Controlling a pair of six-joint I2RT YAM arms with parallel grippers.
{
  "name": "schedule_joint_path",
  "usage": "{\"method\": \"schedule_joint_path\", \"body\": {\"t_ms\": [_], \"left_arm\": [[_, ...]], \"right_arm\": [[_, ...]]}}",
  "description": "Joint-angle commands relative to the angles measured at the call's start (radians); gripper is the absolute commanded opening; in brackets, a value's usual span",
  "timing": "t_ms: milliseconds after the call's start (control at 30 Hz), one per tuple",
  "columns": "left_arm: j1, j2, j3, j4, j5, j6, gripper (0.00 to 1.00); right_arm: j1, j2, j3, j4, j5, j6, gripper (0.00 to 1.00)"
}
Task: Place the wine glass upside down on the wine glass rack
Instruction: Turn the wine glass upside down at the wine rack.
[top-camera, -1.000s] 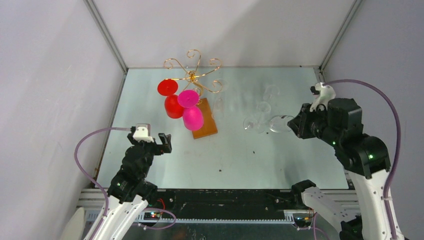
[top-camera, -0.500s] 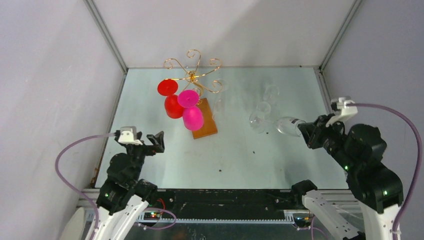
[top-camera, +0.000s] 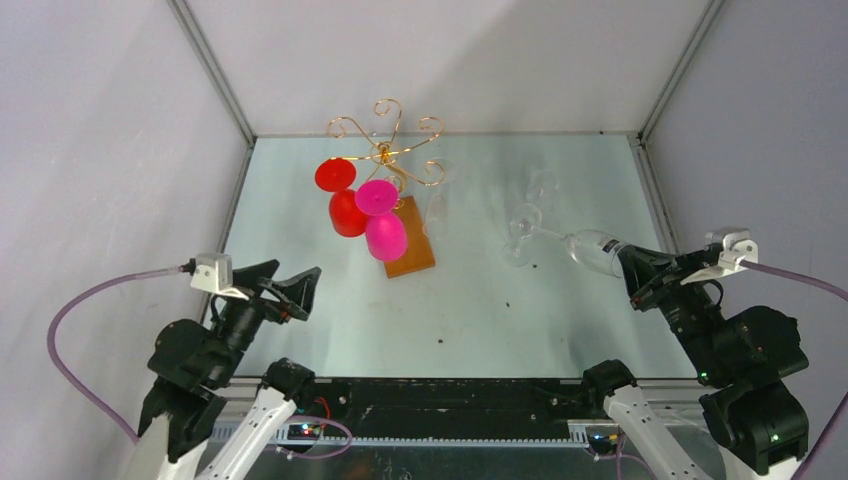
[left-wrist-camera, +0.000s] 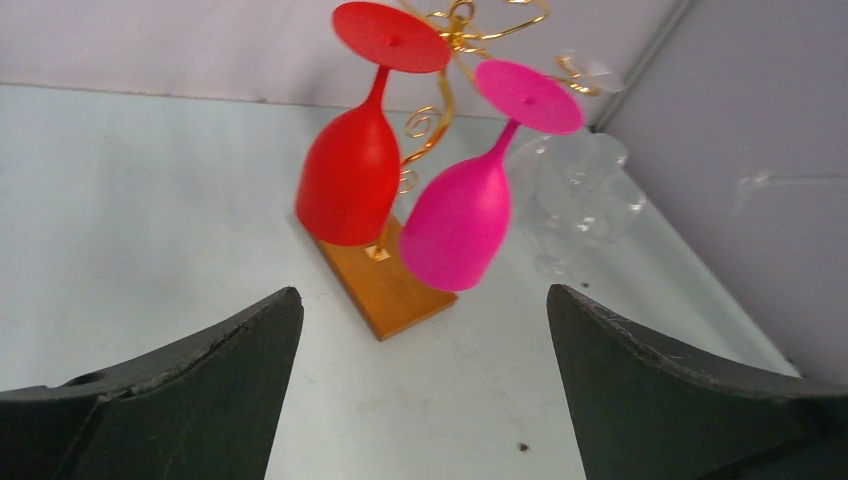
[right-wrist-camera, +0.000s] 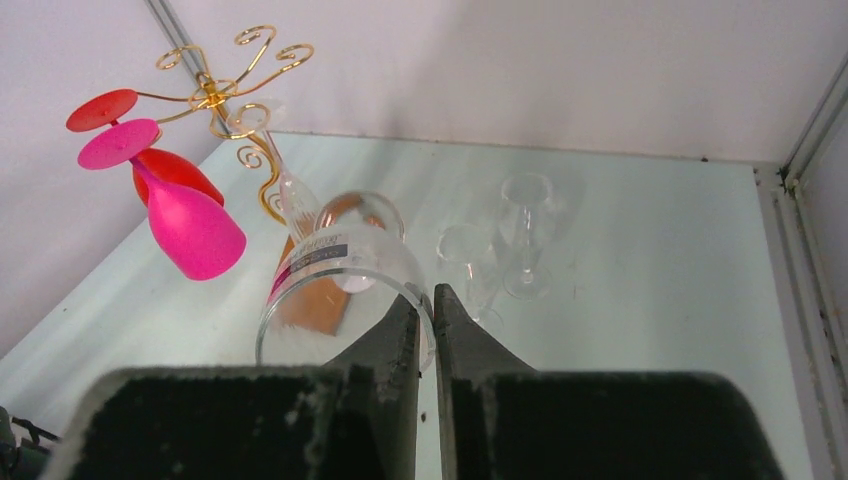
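My right gripper (top-camera: 634, 272) is shut on the rim of a clear wine glass (top-camera: 592, 249), which hangs sideways above the table with its foot pointing left. In the right wrist view the fingertips (right-wrist-camera: 412, 312) pinch the wall of the wine glass (right-wrist-camera: 335, 265). The wine glass rack (top-camera: 386, 142), gold wire on a brown wooden base (top-camera: 414, 250), stands at the back left. A red glass (top-camera: 347, 212), a pink glass (top-camera: 385, 236) and a clear glass (top-camera: 437, 206) hang from it upside down. My left gripper (top-camera: 291, 288) is open and holds nothing.
Two more clear glasses (top-camera: 541, 185) (top-camera: 517, 252) stand on the table between the rack and my right arm; the right wrist view shows them as well (right-wrist-camera: 525, 235). Grey walls close the table on three sides.
My right arm has risen and moved a little to the right, carrying the clear glass away from the other glasses. My left arm has risen, still open.
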Motion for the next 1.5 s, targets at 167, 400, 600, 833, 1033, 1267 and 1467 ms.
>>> {"method": "schedule_joint_path", "body": {"t_ms": [167, 400, 600, 833, 1033, 1267, 1467], "left_arm": [[-0.005, 0.093, 0.152, 0.013, 0.239, -0.156, 1.00], [-0.005, 0.186, 0.186, 0.151, 0.446, -0.284, 0.98], [-0.005, 0.266, 0.188, 0.294, 0.547, -0.427, 0.98], [-0.033, 0.319, 0.194, 0.420, 0.577, -0.571, 0.98], [-0.134, 0.398, 0.255, 0.439, 0.533, -0.595, 0.98], [-0.384, 0.547, 0.307, 0.475, 0.381, -0.570, 0.98], [-0.559, 0.739, 0.400, 0.531, 0.265, -0.563, 0.98]], "right_arm": [[-0.002, -0.013, -0.019, 0.230, -0.066, -0.057, 0.00], [-0.002, 0.029, -0.019, 0.306, -0.045, -0.108, 0.00], [-0.002, 0.058, -0.019, 0.336, -0.038, -0.154, 0.00], [-0.002, 0.080, -0.017, 0.440, -0.071, -0.247, 0.00], [-0.002, 0.120, -0.002, 0.537, -0.103, -0.342, 0.00], [0.011, 0.170, 0.011, 0.572, -0.087, -0.441, 0.00], [0.032, 0.183, 0.011, 0.591, -0.040, -0.453, 0.00]]}}
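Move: The stem of the wine glass held by the right gripper lies about 41 cm right and 9 cm ahead of the left hand, roughly level with it. The hanging pink glass is some 16 cm ahead, 12 cm right and 12 cm below the left hand; the red one is 18 cm ahead, 6 cm right, equally low. From the right hand, the wine glass rack's top is around 22 cm ahead, 37 cm left, 10 cm lower. Swing the open left gripper about 21 cm right and 14 cm up, on the near side of the hanging glasses, towards the held glass's stem, turning it some 50 degrees clockwise and rolling its left side down. Meanwhile keep the right fingers shut on the bowl's rim, raise the glass and carry it forward, tilting the fingertips up. ##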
